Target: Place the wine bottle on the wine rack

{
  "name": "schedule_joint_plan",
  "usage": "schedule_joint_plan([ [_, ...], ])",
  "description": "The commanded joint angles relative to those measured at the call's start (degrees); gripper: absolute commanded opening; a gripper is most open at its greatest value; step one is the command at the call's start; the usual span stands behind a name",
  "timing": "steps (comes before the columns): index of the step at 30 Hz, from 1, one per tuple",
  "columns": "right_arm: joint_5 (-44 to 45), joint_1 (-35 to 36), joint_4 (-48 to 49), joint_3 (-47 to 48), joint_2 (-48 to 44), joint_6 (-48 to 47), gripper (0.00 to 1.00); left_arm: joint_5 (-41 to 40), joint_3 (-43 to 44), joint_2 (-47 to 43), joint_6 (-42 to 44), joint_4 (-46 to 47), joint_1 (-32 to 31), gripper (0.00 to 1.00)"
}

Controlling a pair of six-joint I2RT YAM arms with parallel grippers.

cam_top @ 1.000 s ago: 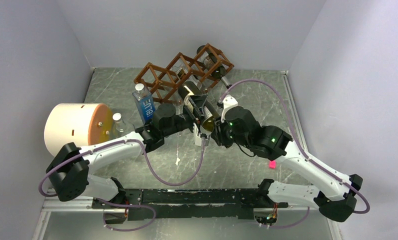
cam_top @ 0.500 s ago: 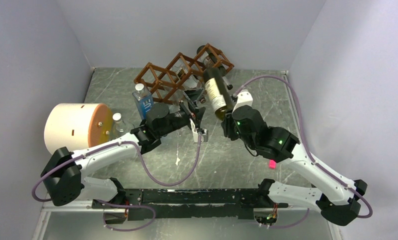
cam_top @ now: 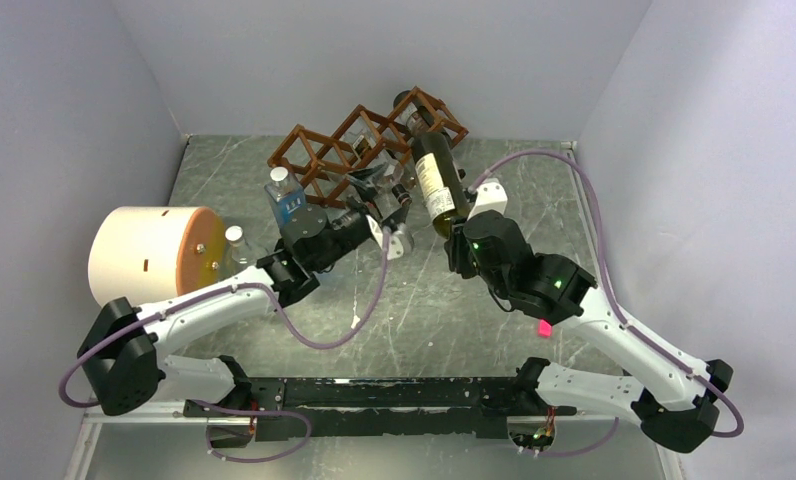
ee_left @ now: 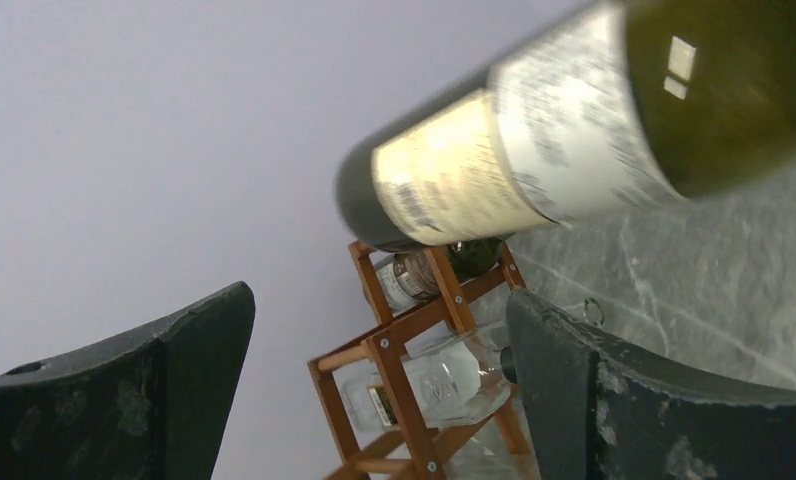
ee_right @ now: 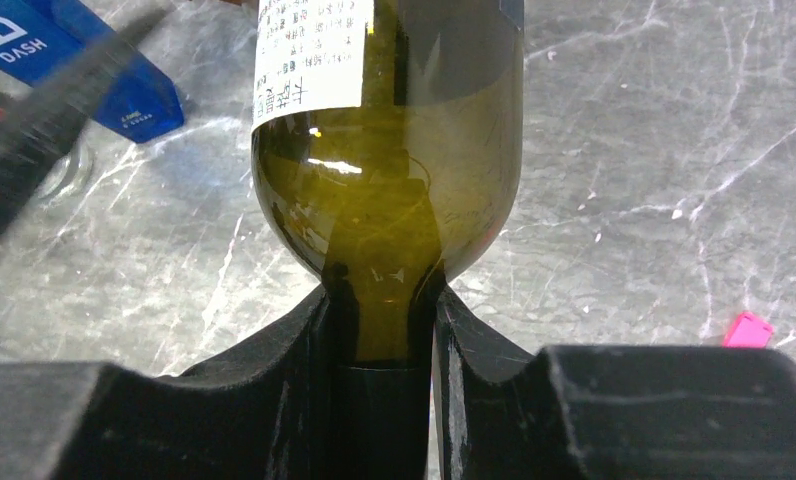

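The dark green wine bottle (cam_top: 434,180) with a pale label is in the air, base pointing at the reddish-brown wine rack (cam_top: 319,155) at the back. My right gripper (cam_top: 453,235) is shut on its neck; the right wrist view shows the fingers (ee_right: 294,350) clamped round the neck below the bottle's (ee_right: 389,190) shoulder. My left gripper (cam_top: 384,205) is open and empty just left of the bottle. In the left wrist view the bottle (ee_left: 574,130) crosses above the open gripper (ee_left: 379,400), with the rack (ee_left: 414,340) behind.
The rack holds a clear bottle (ee_left: 434,385) and another bottle (cam_top: 416,120) in its right cell. A blue-labelled water bottle (cam_top: 286,200), a small clear bottle (cam_top: 236,245) and a cream drum (cam_top: 149,255) stand at left. A pink bit (cam_top: 544,327) lies at right.
The left gripper has let go of the wine bottle and drawn back to the left. The right gripper has drawn the bottle away to the right, clear of the left gripper.
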Motion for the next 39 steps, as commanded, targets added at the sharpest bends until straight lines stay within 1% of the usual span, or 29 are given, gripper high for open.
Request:
schedule_joint_plan([
  [1, -1.7, -1.5, 9.4, -1.1, -0.4, 0.6, 0.0, -14.5, 4.6, -3.4, -21.5, 5.3, 0.6, 1.0],
  [2, -3.1, -2.1, 10.3, -1.9, -0.4, 0.6, 0.0, -18.9, 6.9, -3.5, -25.3, 3.1, 0.8, 0.99],
  [4, -6.4, -3.5, 11.7, -3.0, 0.0, 0.6, 0.0, -23.9, 10.1, -3.9, -31.2, -1.2, 1.4, 1.0],
  [7, -12.2, -4.8, 14.7, -4.7, 0.5, -1.2, 0.0, -26.2, 12.4, -5.6, -36.5, -6.8, 1.6, 1.0],
  [12, -24.3, -4.9, 20.6, -6.9, 3.1, -5.2, 0.0, -32.1, 19.9, -7.1, -46.5, -22.7, 1.9, 1.0],
  [14, -26.8, -4.9, 21.5, -6.8, 5.0, -5.7, 0.0, -33.1, 21.5, -7.8, -49.4, -26.3, 1.9, 0.99],
  [18, -28.8, -5.0, 25.3, -7.8, 8.1, -5.4, 0.0, -31.1, 20.2, -10.3, -52.6, -28.1, 1.9, 0.99],
  [21, -29.4, -4.9, 28.9, -8.0, 11.2, -5.0, 0.0, -31.5, 19.1, -11.4, -54.0, -28.6, 1.9, 0.99],
  [26, -31.5, -5.0, 34.3, -7.6, 17.2, -4.5, 0.0, -32.3, 19.7, -12.0, -56.2, -31.7, 2.0, 0.99],
  [32, -33.3, -4.8, 39.3, -6.7, 21.1, -2.6, 0.0, -34.6, 17.2, -14.2, -57.2, -30.0, 2.0, 1.0],
  [39, -32.4, -3.9, 42.4, -5.4, 24.6, -0.6, 0.0, -35.5, 16.4, -15.7, -57.3, -30.3, 2.0, 1.0],
])
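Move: The right hand grips the dark wine bottle by its neck, the base pointing up and forward. The rack's empty left slot lies about 19 cm ahead of that hand, 26 cm left and 16 cm below. The clear bottle in the next slot is 18 cm ahead, 14 cm left; the blue bottle stands 6 cm ahead, 27 cm left. From the empty left hand, that slot is some 11 cm ahead, 15 cm left and 21 cm below. Keeping its grip on the neck, the right hand carries the wine bottle about 14 cm left and 12 cm down, first mostly sinking and then swinging across towards the rack's empty left slot, while it turns some 25 degrees counter-clockwise and tips forward about 15. The left hand, wide open and holding nothing, clears the way: it swings up and left, sinks back a little while still going left, and rolls and tips downward as it goes. ##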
